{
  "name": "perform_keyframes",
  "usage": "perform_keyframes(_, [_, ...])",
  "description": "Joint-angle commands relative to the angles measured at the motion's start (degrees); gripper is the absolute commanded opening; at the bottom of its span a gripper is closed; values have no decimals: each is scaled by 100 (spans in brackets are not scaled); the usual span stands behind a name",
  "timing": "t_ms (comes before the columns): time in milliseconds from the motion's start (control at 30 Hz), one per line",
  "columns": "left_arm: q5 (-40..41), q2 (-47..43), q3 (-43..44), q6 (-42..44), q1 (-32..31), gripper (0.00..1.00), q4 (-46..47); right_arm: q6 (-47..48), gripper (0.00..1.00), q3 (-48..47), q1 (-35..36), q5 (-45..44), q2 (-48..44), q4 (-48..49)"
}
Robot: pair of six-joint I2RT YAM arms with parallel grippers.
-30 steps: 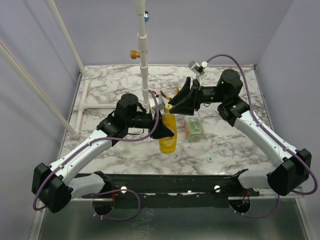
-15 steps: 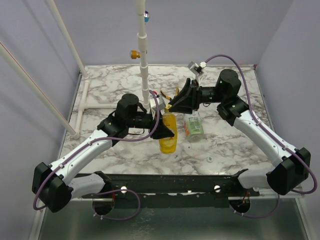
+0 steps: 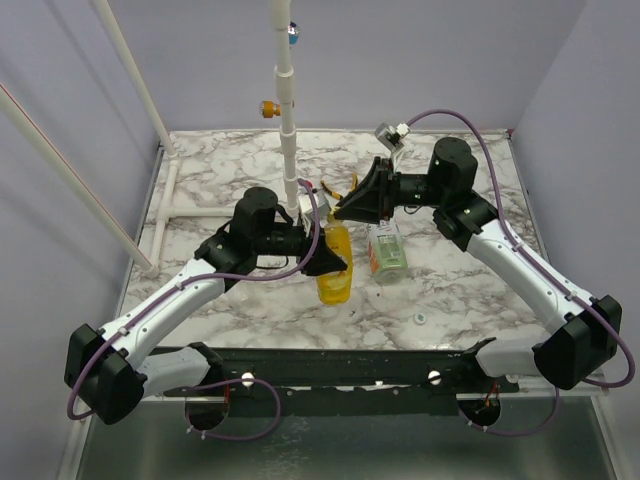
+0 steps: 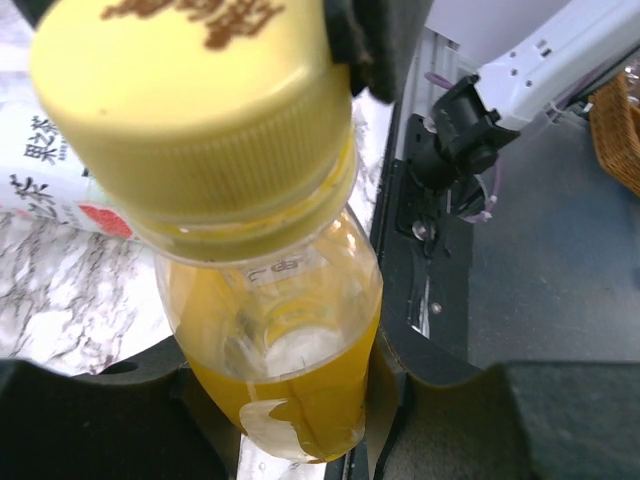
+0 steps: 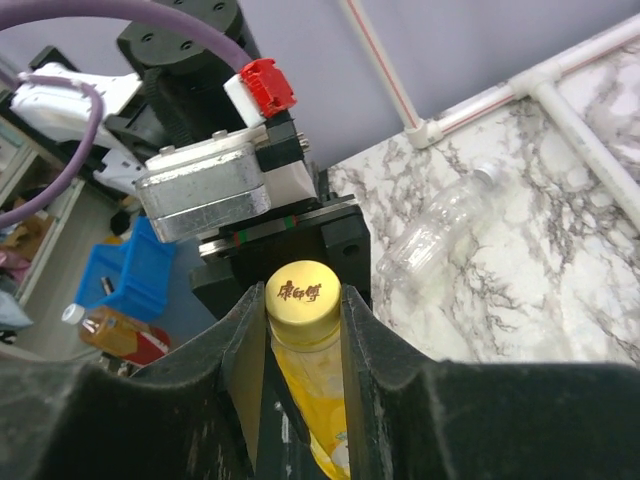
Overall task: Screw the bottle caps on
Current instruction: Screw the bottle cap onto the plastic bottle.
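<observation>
The yellow bottle (image 3: 335,275) stands tilted above the table between the arms, with my left gripper (image 3: 332,262) shut on its body. In the left wrist view the bottle (image 4: 290,390) fills the gap between the black fingers (image 4: 90,420). The yellow cap (image 5: 303,298) sits on its neck, and my right gripper (image 5: 303,325) is shut on the cap from both sides. From above, the right gripper (image 3: 343,208) meets the bottle's top. The clear bottle with the green-and-white label (image 3: 387,252) lies just right of it. A whitish cap (image 3: 420,319) lies near the front edge.
A white pipe post (image 3: 288,120) rises behind the grippers, with yellow-handled pliers (image 3: 338,190) at its foot. A white pipe frame (image 3: 165,205) runs along the left side. A bare clear bottle (image 5: 440,225) lies on the marble near that frame.
The right gripper's fingers have closed in on the yellow cap, and that arm has shifted slightly. The left gripper has kept its hold on the yellow bottle.
</observation>
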State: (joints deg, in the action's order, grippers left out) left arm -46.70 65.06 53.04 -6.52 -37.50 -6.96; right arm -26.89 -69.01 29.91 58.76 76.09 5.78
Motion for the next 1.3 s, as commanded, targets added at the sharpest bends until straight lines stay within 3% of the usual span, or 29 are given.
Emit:
perform_keyframes(0, [794, 50, 300, 181, 2, 0, 18, 442, 25, -232, 146, -908, 2, -930])
perform_keyframes(300, [2158, 155, 509, 249, -6, 0, 10, 563, 21, -341, 327, -2426, -52, -1618])
perform_keyframes(1100, [4414, 913, 1219, 259, -570, 0, 28, 330, 18, -1127, 1465, -6405, 487, -2708])
perform_keyframes(1267, [4619, 988, 1265, 184, -596, 0, 124, 191, 17, -1101, 1569, -6802, 497, -2607])
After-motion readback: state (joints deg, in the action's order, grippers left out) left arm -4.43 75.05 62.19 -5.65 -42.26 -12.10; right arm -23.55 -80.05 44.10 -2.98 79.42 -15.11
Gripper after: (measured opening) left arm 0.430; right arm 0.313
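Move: The right hand already has the yellow cap between its fingertips, so the cap lies at its hand point. From the left hand, which grips the yellow bottle's body, the cap sits about 10 cm above and 2 cm ahead. Counted from the right hand, the green bottle lies on the table roughly 17 cm ahead and 13 cm to the right, the pliers some 32 cm ahead and 3 cm right, both nearly 30 cm below. Forward together, sinking 2–3 cm, go both hands: the left carries the gripped yellow bottle some 11 cm, turning counter-clockwise about 35 degrees, while the right keeps its pinch on the cap and travels about 9 cm, turning clockwise over 45 degrees. This twists cap against bottle in the tightening sense, with both sets of fingers dipping about 15 degrees and keeping their opening. ##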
